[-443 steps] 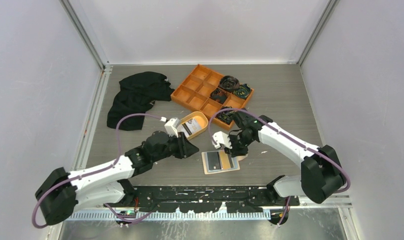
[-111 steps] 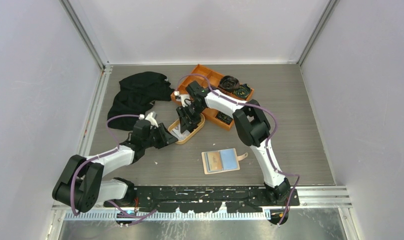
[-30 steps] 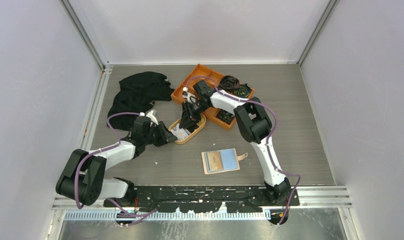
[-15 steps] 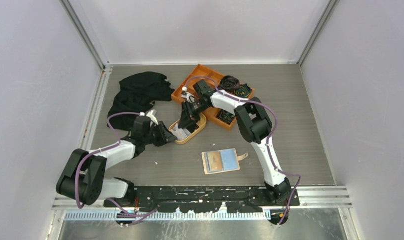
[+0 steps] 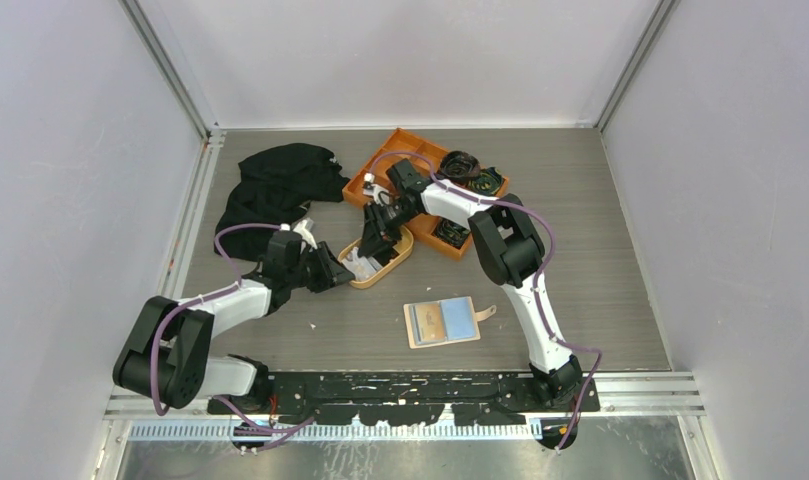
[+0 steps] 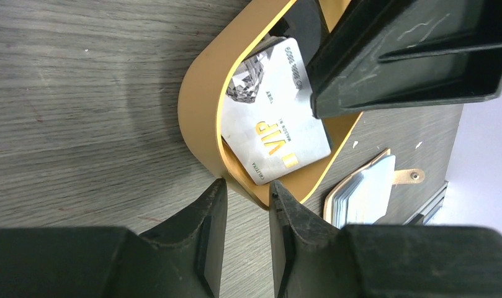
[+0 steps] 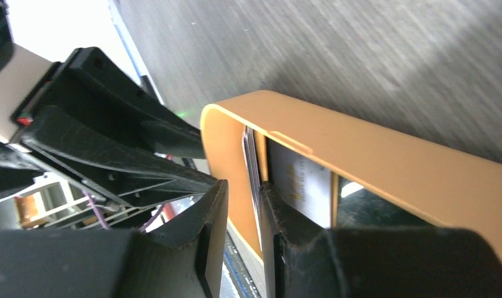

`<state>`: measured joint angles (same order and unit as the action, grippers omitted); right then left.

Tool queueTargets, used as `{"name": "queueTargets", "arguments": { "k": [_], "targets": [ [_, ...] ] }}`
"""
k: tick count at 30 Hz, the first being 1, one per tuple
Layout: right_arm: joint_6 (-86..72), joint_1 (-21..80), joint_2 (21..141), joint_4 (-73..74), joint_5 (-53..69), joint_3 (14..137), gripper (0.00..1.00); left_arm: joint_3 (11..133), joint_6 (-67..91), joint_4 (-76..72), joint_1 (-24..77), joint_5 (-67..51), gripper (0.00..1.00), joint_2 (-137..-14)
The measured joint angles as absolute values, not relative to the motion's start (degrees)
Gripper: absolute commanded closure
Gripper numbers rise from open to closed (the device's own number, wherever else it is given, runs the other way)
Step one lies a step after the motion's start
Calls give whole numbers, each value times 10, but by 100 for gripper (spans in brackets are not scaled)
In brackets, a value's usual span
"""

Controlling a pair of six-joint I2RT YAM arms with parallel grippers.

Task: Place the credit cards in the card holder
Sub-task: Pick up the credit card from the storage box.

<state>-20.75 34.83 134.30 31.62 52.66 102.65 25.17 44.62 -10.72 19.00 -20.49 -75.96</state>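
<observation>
Several credit cards lie in an oval orange dish (image 5: 393, 262): a white VIP card (image 6: 276, 124) flat on top and a black one (image 6: 303, 28) under it. My left gripper (image 5: 338, 272) is shut on the dish's near-left rim (image 6: 247, 186). My right gripper (image 5: 372, 243) reaches into the dish, its jaws a little apart around a card standing on edge (image 7: 251, 161), which rests against one finger. The beige card holder (image 5: 442, 321) lies open on the table, a light blue card showing in it. It also shows in the left wrist view (image 6: 363, 192).
A large orange divided tray (image 5: 392, 165) with dark coiled things stands behind the dish. A black cloth (image 5: 270, 190) lies at the back left. Enclosure walls stand on three sides.
The right gripper has moved slightly in the last second. Since 14.8 s ago the right gripper has left the card holder, and both grippers have come to the oval dish.
</observation>
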Motion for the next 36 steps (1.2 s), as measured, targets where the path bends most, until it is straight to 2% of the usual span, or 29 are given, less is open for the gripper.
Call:
{"name": "queueTargets", "arguments": {
  "k": [5, 11, 22, 26, 36],
  "targets": [
    [-234, 354, 1343, 295, 577, 1024, 71, 252, 446, -108, 190, -205, 71, -760],
    [-222, 383, 1343, 308, 563, 1019, 69, 255, 443, -108, 190, -208, 71, -768],
    [-175, 384, 1342, 360, 516, 1036, 56, 262, 443, -111, 191, -209, 70, -777],
    [-160, 384, 1340, 373, 504, 1037, 47, 266, 443, -111, 191, -211, 70, -780],
    [-126, 373, 1336, 394, 518, 1037, 35, 295, 441, -109, 191, -221, 67, -809]
  ]
}}
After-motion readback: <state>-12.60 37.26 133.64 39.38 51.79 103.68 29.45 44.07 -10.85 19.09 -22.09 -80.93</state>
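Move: The stack of credit cards I am after leans at the near-left end of the storage box, its middle about 2 cm back and 1 cm left of my right hand, some 2 cm lower. The box's middle is roughly 1 cm back and 2 cm right of that hand; the open card holder lies 14 cm back and 15 cm right, the orange tray 13 cm ahead and 12 cm right. From my left hand, already at the box's rim, the stack is 3 cm ahead and 3 cm right. With the card stack's edge between my right fingertips, I lift that hand about 1 cm and sweep it back some 3 cm and left 2 cm, towards the box's end near my left hand. Then I ease it right about 2 cm and slightly down while spreading the fingers wide around the stack. My left hand keeps the rim between its fingers and creeps forward and right, roughly 1.5 cm. ##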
